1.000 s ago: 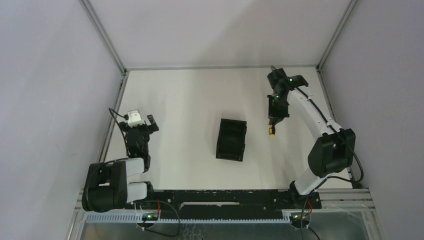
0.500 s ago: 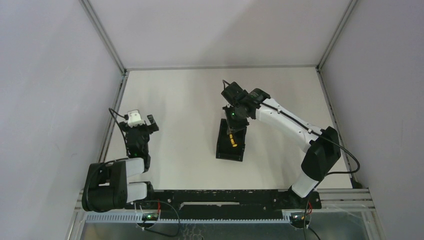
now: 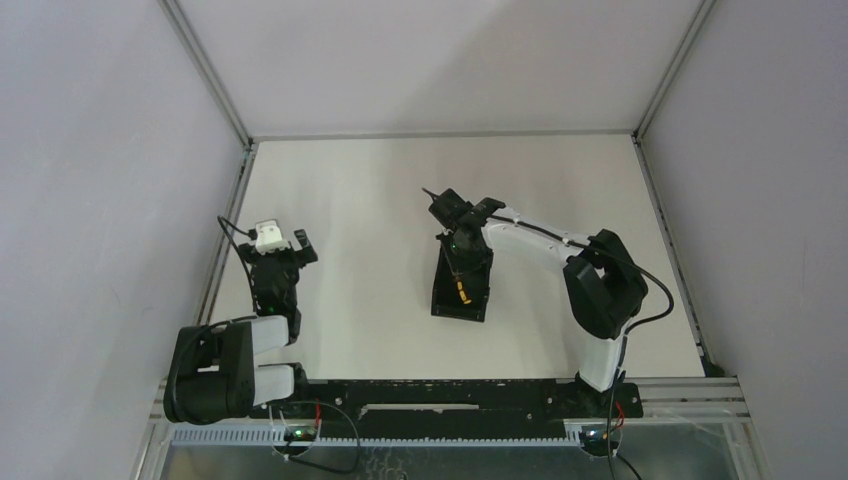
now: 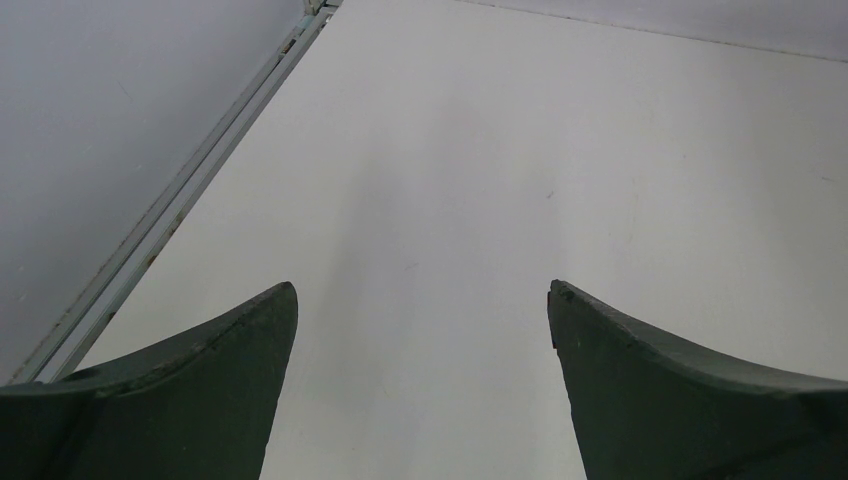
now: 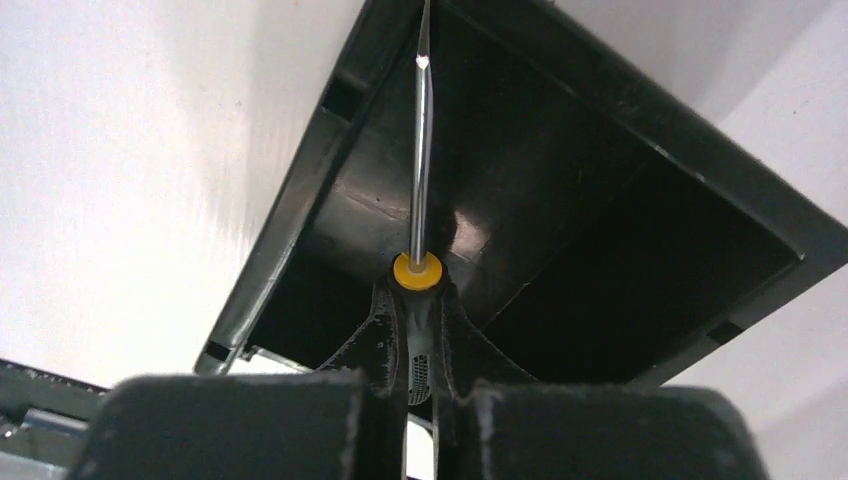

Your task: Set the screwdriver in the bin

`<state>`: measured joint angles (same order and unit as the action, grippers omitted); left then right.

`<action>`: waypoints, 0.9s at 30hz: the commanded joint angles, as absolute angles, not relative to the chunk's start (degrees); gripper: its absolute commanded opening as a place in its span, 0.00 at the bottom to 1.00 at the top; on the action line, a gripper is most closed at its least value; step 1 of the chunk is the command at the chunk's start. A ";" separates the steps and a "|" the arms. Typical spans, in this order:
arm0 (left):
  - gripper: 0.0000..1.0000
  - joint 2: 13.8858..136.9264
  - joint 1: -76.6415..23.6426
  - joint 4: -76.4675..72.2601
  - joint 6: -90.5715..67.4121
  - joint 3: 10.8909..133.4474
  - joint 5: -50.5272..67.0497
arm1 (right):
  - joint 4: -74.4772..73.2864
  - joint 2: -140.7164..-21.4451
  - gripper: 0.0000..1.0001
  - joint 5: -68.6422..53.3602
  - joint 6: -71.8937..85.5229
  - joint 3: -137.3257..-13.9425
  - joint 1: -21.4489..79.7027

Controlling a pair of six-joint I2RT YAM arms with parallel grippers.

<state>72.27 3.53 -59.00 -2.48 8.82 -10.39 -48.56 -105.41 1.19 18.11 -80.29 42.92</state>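
The screwdriver [image 5: 420,180] has a yellow collar and a thin metal shaft. My right gripper [image 5: 418,300] is shut on its black handle, and the shaft points down into the black bin [image 5: 650,150]. In the top view the right gripper [image 3: 457,268] is over the far half of the bin [image 3: 480,300], and the yellow of the screwdriver [image 3: 459,292] shows inside the bin's outline. I cannot tell whether the tip touches the bin floor. My left gripper [image 3: 277,255] rests at the left of the table, open and empty; its jaws [image 4: 422,300] stand wide apart over bare table.
A metal rail [image 3: 228,235] runs along the table's left edge, near the left gripper. Grey walls enclose the table on three sides. The right arm [image 3: 600,290] bends back across the table's right half.
The right gripper has carried the screwdriver from the table's right side leftward to over the bin, and the screwdriver now sits lower inside the bin's outline. The left arm has not moved.
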 commanded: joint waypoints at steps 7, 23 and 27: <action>1.00 72.15 3.25 -60.73 -1.57 11.01 -10.88 | -45.61 -105.20 0.40 6.73 18.24 -79.24 43.85; 1.00 72.16 3.25 -60.73 -1.54 11.04 -10.81 | -42.24 -79.50 1.00 6.85 16.28 -78.59 43.62; 1.00 72.16 3.30 -60.73 -1.54 11.07 -10.81 | -35.26 -70.11 1.00 7.46 15.28 -71.89 42.18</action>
<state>72.25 3.53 -59.00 -2.48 8.82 -10.39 -42.41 -77.71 6.52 17.10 -76.84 43.13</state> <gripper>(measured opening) 0.996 0.993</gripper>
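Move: The screwdriver is still pinched in the right fingers by its handle, its middle about 2 cm ahead and 1 cm left of them, its shaft pointing forward. The black bin surrounds this hand, the bin's middle some 1 cm ahead, straight in line sideways, and 1 cm lower. From the idle left hand, the bin lies roughly 35 cm to the right, 7 cm back and 5 cm lower. The screwdriver, already down inside the bin, is lowered about 1 cm more by the right hand, with a slight drift forward and left, while the fingers part to roughly half open and let go. The hand then climbs steeply out of the bin, some 17 cm, opening wide and tilting about 30 degrees so the fingers swing forward. ##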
